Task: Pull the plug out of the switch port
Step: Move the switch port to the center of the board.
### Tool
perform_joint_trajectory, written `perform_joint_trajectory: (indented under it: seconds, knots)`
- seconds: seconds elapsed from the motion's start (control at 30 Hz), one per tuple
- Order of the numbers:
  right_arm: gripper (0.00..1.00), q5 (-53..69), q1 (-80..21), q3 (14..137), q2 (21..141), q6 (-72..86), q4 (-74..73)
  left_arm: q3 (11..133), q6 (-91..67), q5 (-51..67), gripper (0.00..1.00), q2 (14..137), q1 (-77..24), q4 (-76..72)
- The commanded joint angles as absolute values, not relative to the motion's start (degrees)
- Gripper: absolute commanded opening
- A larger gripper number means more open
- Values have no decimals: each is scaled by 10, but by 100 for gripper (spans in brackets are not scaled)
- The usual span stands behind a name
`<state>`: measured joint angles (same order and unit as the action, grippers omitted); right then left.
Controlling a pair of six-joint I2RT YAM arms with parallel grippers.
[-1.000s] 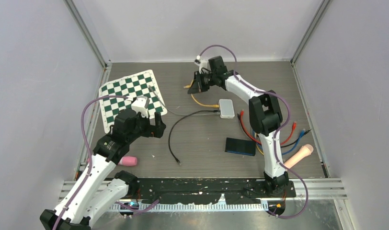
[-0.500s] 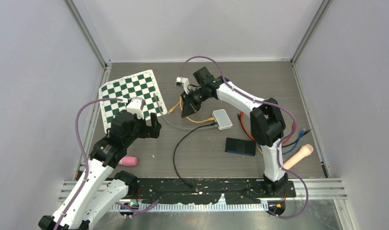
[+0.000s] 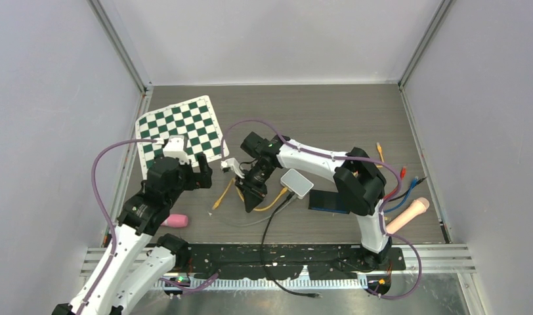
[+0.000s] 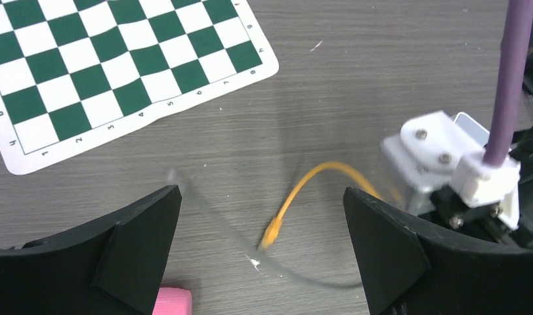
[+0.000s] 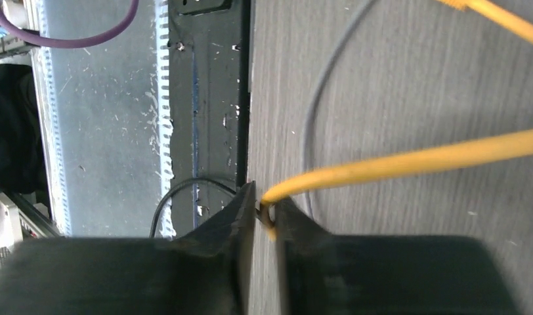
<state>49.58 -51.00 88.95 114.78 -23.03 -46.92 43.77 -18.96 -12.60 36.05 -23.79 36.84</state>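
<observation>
The white switch point(image 3: 297, 183) lies mid-table, turned at an angle. A yellow cable point(image 3: 275, 201) runs from its near-left side to my right gripper point(image 3: 253, 199), which is shut on it some way above the tabletop. In the right wrist view the jaws point(image 5: 264, 200) pinch a bend of that yellow cable point(image 5: 408, 161). Its free plug end point(image 3: 215, 204) rests on the table to the left. The plug at the switch port is too small to make out. My left gripper point(image 3: 201, 174) hovers open behind and left of the free yellow plug point(image 4: 272, 233), touching nothing.
A black cable point(image 3: 269, 230) and a grey cable point(image 3: 251, 222) trail from the switch toward the front rail. A chessboard mat point(image 3: 178, 131) lies far left, a pink piece point(image 3: 176, 220) near left. A dark flat box point(image 3: 329, 201), coloured cables point(image 3: 402, 176) and a peach cylinder point(image 3: 408, 215) sit right.
My right gripper has swung from the back middle toward the front, dragging the yellow cable and the switch along. The black cable's end slid over the front rail. The left gripper barely shifted.
</observation>
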Motion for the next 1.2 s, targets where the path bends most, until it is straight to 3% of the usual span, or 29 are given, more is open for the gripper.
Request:
perform_joint_trajectory:
  seconds: [0.0, 0.17, 0.3, 0.43, 0.5, 0.57, 0.73, 0.97, 1.17]
  knots:
    - [32, 489, -522, 890, 1125, -223, -456, 438, -195, -142, 100, 356, -232, 360]
    - [52, 427, -518, 832, 1035, -157, -383, 438, -180, -126, 99, 377, -231, 352]
    - [58, 350, -505, 739, 924, -63, -297, 433, -171, -106, 99, 397, -230, 342]
    - [59, 218, -484, 621, 798, 50, -200, 425, -157, -59, 99, 428, -229, 314]
    - [59, 92, -461, 567, 750, 126, -191, 428, -149, -19, 99, 452, -229, 301]
    - [58, 47, -422, 518, 712, 207, -198, 437, -138, 58, 99, 477, -229, 289]
    - [60, 28, -360, 408, 641, 310, -188, 444, -145, 177, 99, 530, -230, 215]
    - [60, 8, -359, 382, 642, 373, -171, 464, -129, 223, 99, 634, -245, 230]
    - [60, 28, -359, 378, 681, 408, -150, 425, -129, 217, 99, 642, -255, 236]
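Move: The switch port sits roughly 15 cm to the right hand's right, 8 cm farther out and 5 cm lower; its yellow cable is still between that hand's fingertips. The yellow cable's loose plug lies about 12 cm left of this hand and 1 cm nearer the base, the black box some 25 cm to its right and 1 cm ahead. From the left hand the port is about 27 cm right, 2 cm ahead and 15 cm down. The yellow cable comes free as the right fingers open to over half; that hand then arcs up and over the switch port to its right side, about 19 cm right and 7 cm forward, sinking again and turning some 80 degrees clockwise. After a pause the open left hand closes in on the port, going right and down, turning clockwise and tipping downward. ##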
